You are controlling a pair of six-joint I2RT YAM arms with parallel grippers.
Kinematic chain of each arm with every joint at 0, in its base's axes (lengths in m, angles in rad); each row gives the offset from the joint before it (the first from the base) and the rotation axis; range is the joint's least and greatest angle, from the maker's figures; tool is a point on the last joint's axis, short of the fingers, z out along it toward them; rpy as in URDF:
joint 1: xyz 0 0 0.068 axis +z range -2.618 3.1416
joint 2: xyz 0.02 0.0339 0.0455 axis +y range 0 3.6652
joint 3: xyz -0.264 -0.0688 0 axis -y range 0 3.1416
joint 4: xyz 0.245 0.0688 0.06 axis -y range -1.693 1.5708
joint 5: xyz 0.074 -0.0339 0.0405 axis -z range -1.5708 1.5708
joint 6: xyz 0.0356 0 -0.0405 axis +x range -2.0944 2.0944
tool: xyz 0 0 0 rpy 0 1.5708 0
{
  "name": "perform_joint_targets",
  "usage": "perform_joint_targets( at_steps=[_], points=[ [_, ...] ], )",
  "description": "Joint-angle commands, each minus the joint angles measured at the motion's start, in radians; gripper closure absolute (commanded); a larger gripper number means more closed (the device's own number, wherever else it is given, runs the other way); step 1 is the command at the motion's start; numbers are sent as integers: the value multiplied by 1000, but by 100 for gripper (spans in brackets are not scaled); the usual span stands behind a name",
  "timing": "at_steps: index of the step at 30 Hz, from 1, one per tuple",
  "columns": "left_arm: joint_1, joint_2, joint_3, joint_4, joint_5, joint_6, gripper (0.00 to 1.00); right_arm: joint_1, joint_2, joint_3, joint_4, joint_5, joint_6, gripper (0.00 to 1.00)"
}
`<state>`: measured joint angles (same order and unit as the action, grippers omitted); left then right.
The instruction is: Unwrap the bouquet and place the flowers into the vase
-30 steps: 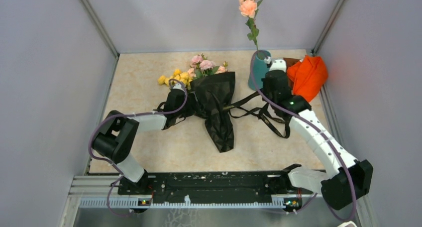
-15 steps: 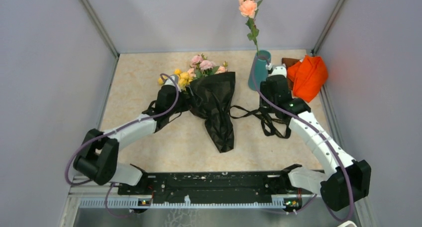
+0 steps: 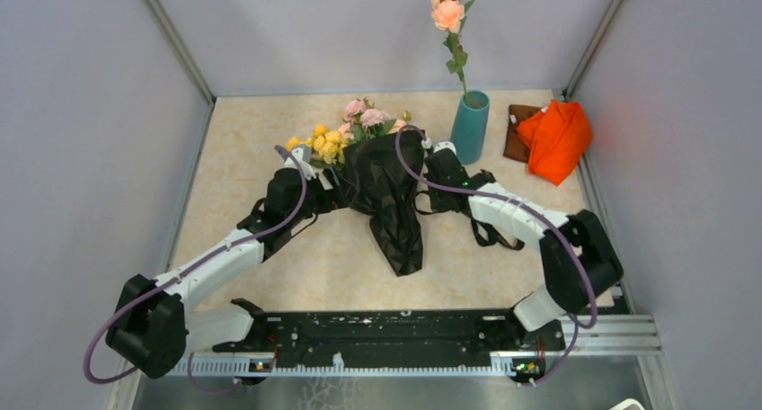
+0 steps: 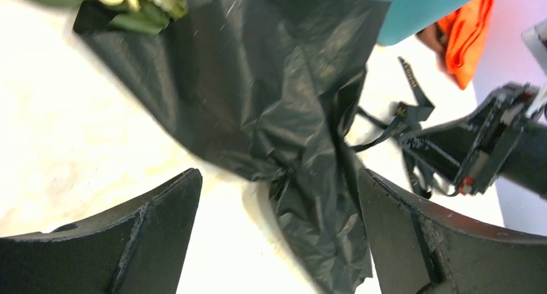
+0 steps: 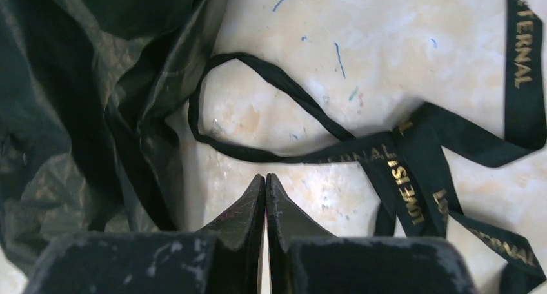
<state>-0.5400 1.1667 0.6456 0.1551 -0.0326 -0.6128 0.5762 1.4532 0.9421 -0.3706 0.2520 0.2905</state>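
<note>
The bouquet lies mid-table, its pink and yellow flowers [image 3: 346,133] sticking out of a glossy black wrapping sheet [image 3: 388,199]. My left gripper [image 3: 322,178] stands open at the sheet's left side; in the left wrist view the sheet [image 4: 271,94] lies just beyond the wide-apart fingers [image 4: 161,223]. My right gripper [image 3: 424,151] is shut at the sheet's right edge. In the right wrist view its tips [image 5: 266,178] hold nothing, just short of the loose black ribbon [image 5: 413,165]. The teal vase [image 3: 470,127] stands upright behind, holding a tall peach rose stem.
An orange cloth [image 3: 555,138] lies at the back right, beside the vase. Ribbon tails [image 3: 490,226] trail over the table right of the wrapping. Grey walls enclose the table on the left, back and right.
The right gripper left the vase and swung left to the wrapping's right edge. The left arm swung its elbow out left and back, its gripper staying at the bouquet's left side.
</note>
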Motion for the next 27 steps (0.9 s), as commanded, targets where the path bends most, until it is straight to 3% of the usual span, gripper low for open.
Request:
perform_joint_targets(
  at_steps=[1,15,27],
  points=[
    [-3,-59,-63,-24,-29,-11,4,1,118,141,85,-20,20,100],
    [-5,-105,-121,-50,-47,-2,4,63,474,371,108,-62,-4,100],
    [-4,-105,-141,-39,-43,-5,3,221,542,518,51,-57,0,100]
  ],
)
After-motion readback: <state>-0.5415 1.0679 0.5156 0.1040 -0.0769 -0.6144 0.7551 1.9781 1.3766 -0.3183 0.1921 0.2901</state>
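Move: The black wrapper is centred about 13 cm to the right gripper's left and 1 cm ahead, some 6 cm lower. The ribbon's loop lies between, about 4 cm left and 1 cm ahead. Pink flowers stick out some 18 cm ahead and 18 cm left, yellow ones 12 cm ahead and 28 cm left. The vase stands 11 cm ahead and 4 cm right. From the left gripper the wrapper is 12 cm right, 2 cm ahead and 13 cm down. With its fingers kept shut, reach the right gripper about 7 cm forward and left while sinking some 6 cm. Then sweep it left and slightly back, about 14 cm left in all, bringing the fingertips against the wrapper's right side to push it left and turning the wrist some 10 degrees counter-clockwise. Ease the wide-open left gripper down, back and left a few centimetres. ##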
